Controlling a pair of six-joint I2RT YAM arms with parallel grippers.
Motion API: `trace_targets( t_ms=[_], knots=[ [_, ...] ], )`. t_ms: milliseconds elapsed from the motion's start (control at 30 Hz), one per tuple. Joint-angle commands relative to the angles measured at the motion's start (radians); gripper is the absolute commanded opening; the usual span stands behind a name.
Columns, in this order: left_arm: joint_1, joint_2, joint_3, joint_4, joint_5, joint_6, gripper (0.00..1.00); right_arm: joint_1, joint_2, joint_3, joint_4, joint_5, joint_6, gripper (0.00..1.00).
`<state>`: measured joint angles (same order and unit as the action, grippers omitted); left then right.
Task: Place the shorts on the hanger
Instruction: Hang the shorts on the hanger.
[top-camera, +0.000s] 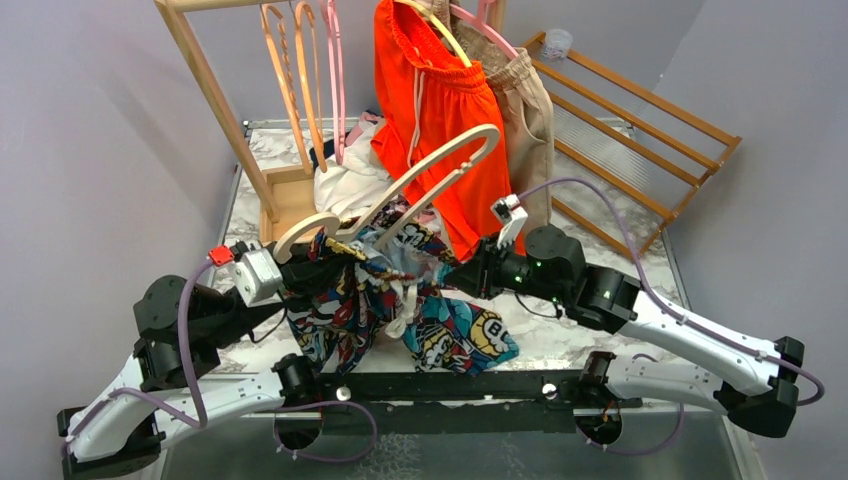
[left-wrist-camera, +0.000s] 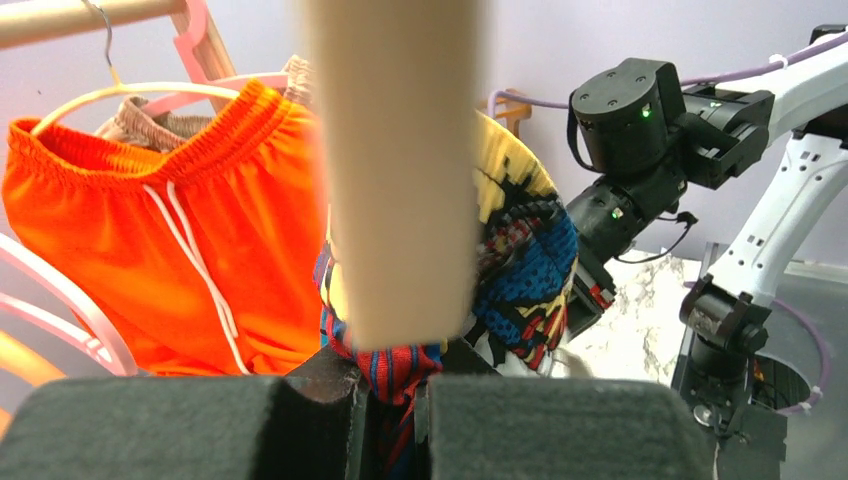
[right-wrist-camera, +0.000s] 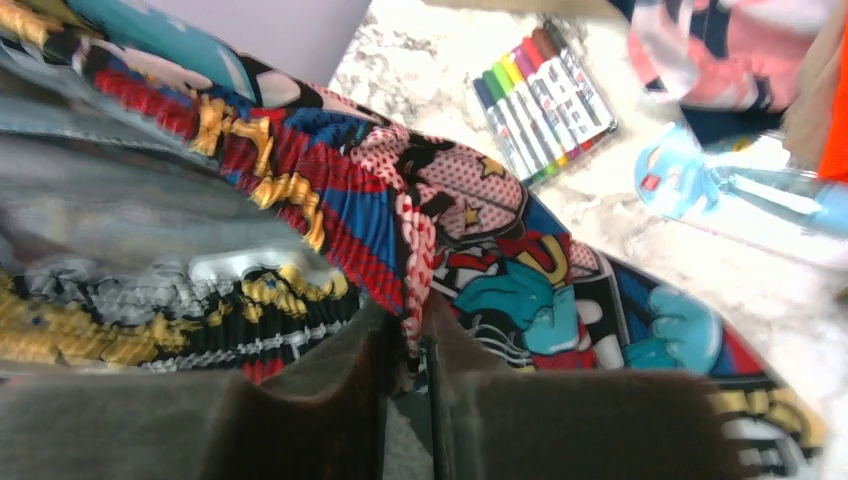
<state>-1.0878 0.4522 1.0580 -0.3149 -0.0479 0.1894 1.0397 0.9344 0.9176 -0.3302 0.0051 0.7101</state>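
Observation:
The comic-print shorts (top-camera: 440, 335) hang bunched between my two grippers above the table's near edge. The cream hanger (top-camera: 420, 180) slants from lower left to upper right, one arm lying on the shorts' waistband. My left gripper (top-camera: 335, 262) is shut on the waistband's left side; in its wrist view the red and blue fabric (left-wrist-camera: 400, 370) is pinched between the pads, with the hanger arm (left-wrist-camera: 400, 170) right in front. My right gripper (top-camera: 455, 275) is closing on the waistband's right side, the fabric (right-wrist-camera: 410, 320) between its fingers.
A wooden rack (top-camera: 215, 100) holds pink and orange hangers (top-camera: 300, 80), bright orange shorts (top-camera: 445, 120) and beige shorts (top-camera: 530, 110). White cloth (top-camera: 345, 180) lies behind. A marker set (right-wrist-camera: 545, 95) and blue packet (right-wrist-camera: 740, 190) lie on the marble table. A slatted wooden frame (top-camera: 640, 130) leans at right.

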Motion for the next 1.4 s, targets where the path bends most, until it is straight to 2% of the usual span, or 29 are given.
trace_targets(
  t_ms=[0,100,133,200,267,333,400,467,567,700,767,900,967,1033,1133,1200,1367],
  knots=[
    [0.0,0.026,0.077,0.099,0.042,0.018,0.0,0.002,0.009,0.104,0.03,0.041,-0.096,0.04],
    [0.0,0.047,0.129,0.149,0.07,0.021,0.0,0.003,0.02,0.351,-0.062,0.091,-0.248,0.01],
    [0.0,0.067,0.164,0.163,0.087,0.025,0.0,0.003,0.029,0.491,-0.087,0.072,-0.298,0.01],
    [0.0,0.112,0.252,0.18,0.127,0.03,0.0,0.003,0.048,0.658,-0.117,0.016,-0.357,0.01],
    [0.0,0.139,0.29,0.213,0.162,0.025,0.0,0.003,0.041,0.717,-0.096,-0.034,-0.37,0.01],
    [0.0,0.128,0.278,0.276,0.175,0.007,0.0,0.002,0.009,0.656,-0.053,-0.038,-0.358,0.01],
    [0.0,0.092,0.201,0.316,0.161,-0.012,0.0,0.002,-0.031,0.534,-0.028,0.01,-0.322,0.01],
    [0.0,0.049,0.116,0.316,0.116,-0.027,0.0,0.003,-0.058,0.416,-0.044,0.071,-0.27,0.01],
    [0.0,-0.007,0.013,0.297,0.076,-0.059,0.0,0.003,-0.081,0.282,-0.077,0.085,-0.204,0.01],
    [0.0,-0.031,-0.028,0.288,0.062,-0.07,0.0,0.003,-0.079,0.268,-0.148,0.111,-0.207,0.01],
    [0.0,0.021,0.029,0.283,0.077,-0.011,0.0,0.002,-0.05,0.406,-0.21,0.161,-0.298,0.01],
    [0.0,0.266,0.452,0.111,0.171,0.083,0.0,0.003,0.101,0.911,-0.337,0.187,-0.471,0.01],
    [0.0,0.314,0.533,0.115,0.219,0.072,0.0,0.002,0.115,1.026,-0.321,0.169,-0.488,0.01],
    [0.0,0.282,0.47,0.199,0.228,0.045,0.0,0.002,0.08,1.005,-0.266,0.163,-0.484,0.01],
    [0.0,0.16,0.244,0.364,0.186,0.009,0.0,0.003,-0.008,0.807,-0.187,0.204,-0.451,0.01],
    [0.001,0.1,0.135,0.384,0.137,-0.009,0.0,0.003,-0.046,0.699,-0.18,0.236,-0.419,0.01],
    [0.0,0.016,0.006,0.34,0.08,-0.059,0.0,0.003,-0.095,0.494,-0.197,0.256,-0.332,0.01]
  ],
)
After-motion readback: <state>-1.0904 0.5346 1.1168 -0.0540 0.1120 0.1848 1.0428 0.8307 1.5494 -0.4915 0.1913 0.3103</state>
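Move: The right side of the shorts' waistband already lies between the right hand's half-open fingers; from the left hand, which grips the other side with the hanger's end, it is about 14 cm right, 4 cm ahead and 18 cm lower. From the right hand, the hanger's middle is some 9 cm ahead, 6 cm left and 20 cm up, and the hanging orange shorts are about 22 cm straight ahead, 5 cm higher. Right fingers shut on the waistband; both hands jerk up and sink twice, the right some 30 cm and rightward. ##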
